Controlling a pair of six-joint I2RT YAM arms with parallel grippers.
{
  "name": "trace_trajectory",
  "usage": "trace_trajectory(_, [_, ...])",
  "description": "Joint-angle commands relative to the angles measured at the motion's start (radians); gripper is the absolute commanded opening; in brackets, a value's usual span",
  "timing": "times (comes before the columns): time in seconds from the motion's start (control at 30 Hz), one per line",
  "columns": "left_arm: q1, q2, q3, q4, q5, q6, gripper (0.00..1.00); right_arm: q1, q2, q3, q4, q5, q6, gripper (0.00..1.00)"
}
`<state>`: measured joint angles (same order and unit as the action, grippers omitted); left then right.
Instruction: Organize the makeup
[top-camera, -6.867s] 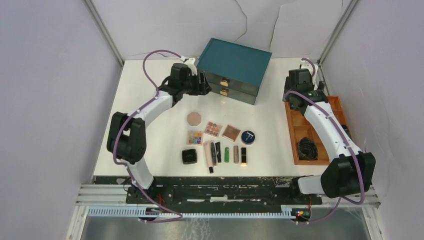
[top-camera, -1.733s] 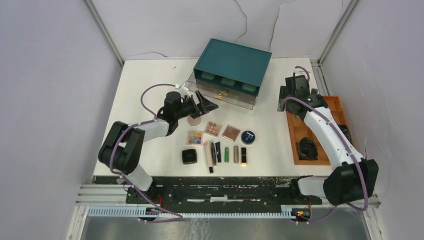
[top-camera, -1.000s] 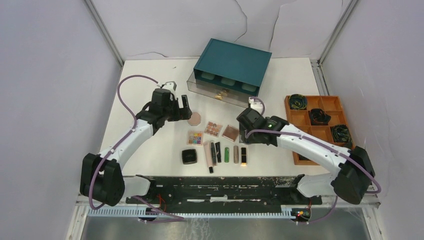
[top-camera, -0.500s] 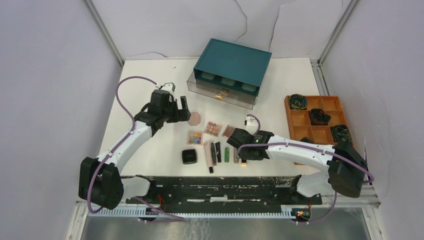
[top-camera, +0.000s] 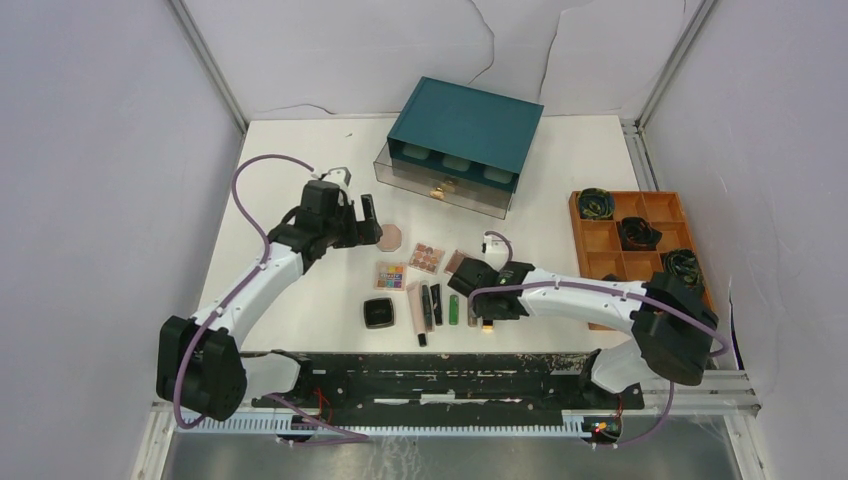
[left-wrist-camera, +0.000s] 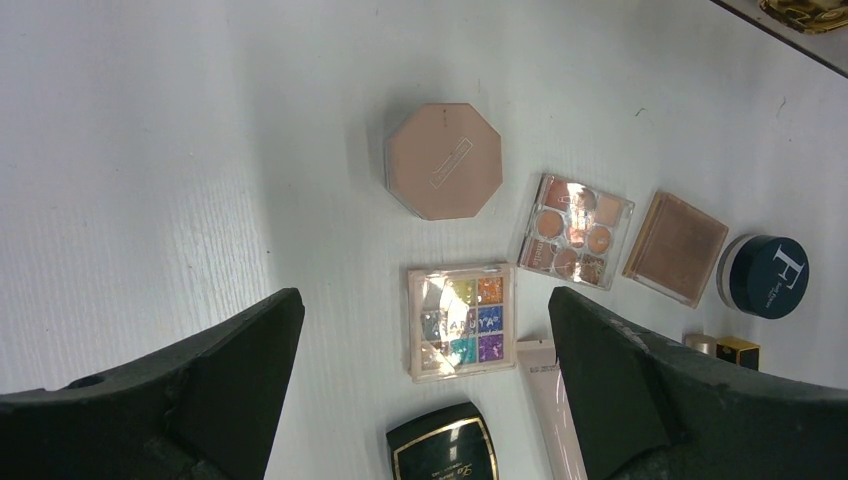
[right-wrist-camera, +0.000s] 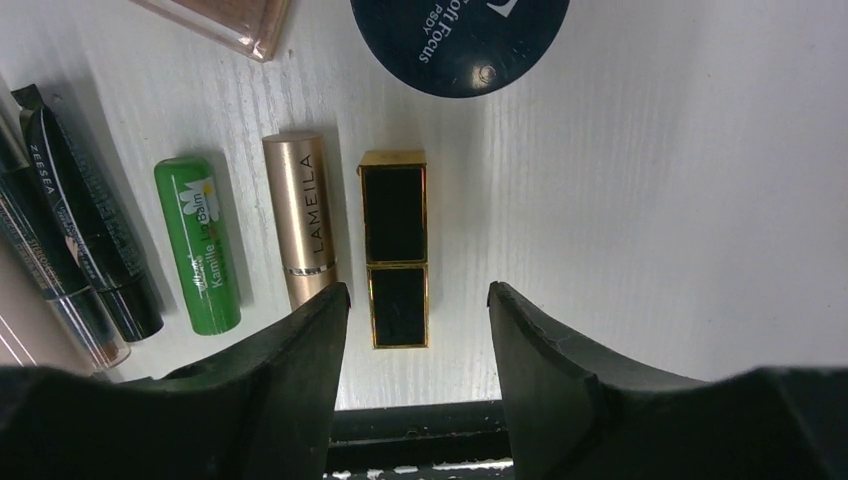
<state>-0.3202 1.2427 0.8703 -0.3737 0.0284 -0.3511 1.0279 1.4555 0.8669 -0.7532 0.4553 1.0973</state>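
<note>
The makeup lies in two rows on the white table. My right gripper (right-wrist-camera: 417, 290) hangs open just above the near end of a black-and-gold lipstick (right-wrist-camera: 394, 240), with a gap on each side. Beside it lie a gold tube (right-wrist-camera: 300, 215), a green lip balm (right-wrist-camera: 198, 245) and dark slim tubes (right-wrist-camera: 90, 240); a dark blue round compact (right-wrist-camera: 460, 40) sits beyond. My left gripper (left-wrist-camera: 422, 300) is wide open and empty above a colourful palette (left-wrist-camera: 461, 321), near the pink octagonal compact (left-wrist-camera: 444, 160), a nude palette (left-wrist-camera: 575, 231) and a black square compact (left-wrist-camera: 443, 455).
The teal drawer box (top-camera: 468, 125) stands at the back with its clear drawer (top-camera: 440, 190) pulled out. A wooden compartment tray (top-camera: 600, 245) with coiled black cables (top-camera: 638, 232) sits at the right. A black rail (top-camera: 440, 362) runs along the near edge.
My right arm has swung in from the right and come down over the row of tubes, its jaws narrowing over the black-and-gold lipstick. The left gripper has moved away from the drawer box and opened wider.
</note>
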Motion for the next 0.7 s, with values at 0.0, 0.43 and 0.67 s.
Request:
trace_trajectory(0.0, [0.002,-0.041,0.032,-0.005,0.003,-0.014,1.0,-0.019,0.028,0.013,0.048,0.025,-0.043,0.6])
trace_trajectory(0.43, [0.0,-0.033,-0.001,0.005,0.019,-0.021,1.0,-0.081,0.087,-0.071,0.156,-0.037,-0.104,0.37])
trace_trajectory(0.67, [0.0,-0.014,0.007,0.005,0.033,-0.01,1.0,-0.081,0.086,-0.037,0.096,-0.038,-0.132,0.0])
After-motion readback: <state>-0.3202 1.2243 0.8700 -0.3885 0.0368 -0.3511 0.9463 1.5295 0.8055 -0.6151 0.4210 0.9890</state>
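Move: Just below the right hand's open fingers lies the black lipstick, about 3 cm down, 1 cm farther out and practically level sideways. The gold lipstick tube stands 3 cm to its left, the green lip balm some 6 cm to its left; the round powder jar is about 7 cm beyond it and 1 to 2 cm right. From the left hand, the black lipstick is roughly 21 cm right, 14 cm back and 12 cm down. Sinking about 3 cm onto the black lipstick, the right hand also edges forward and to its right by a centimetre or so each, away from the gold tube, its wrist hardly turning. Late in the descent the half-open fingers close and pinch the lipstick from its left and right sides, then stop on it while the hand stays down. ##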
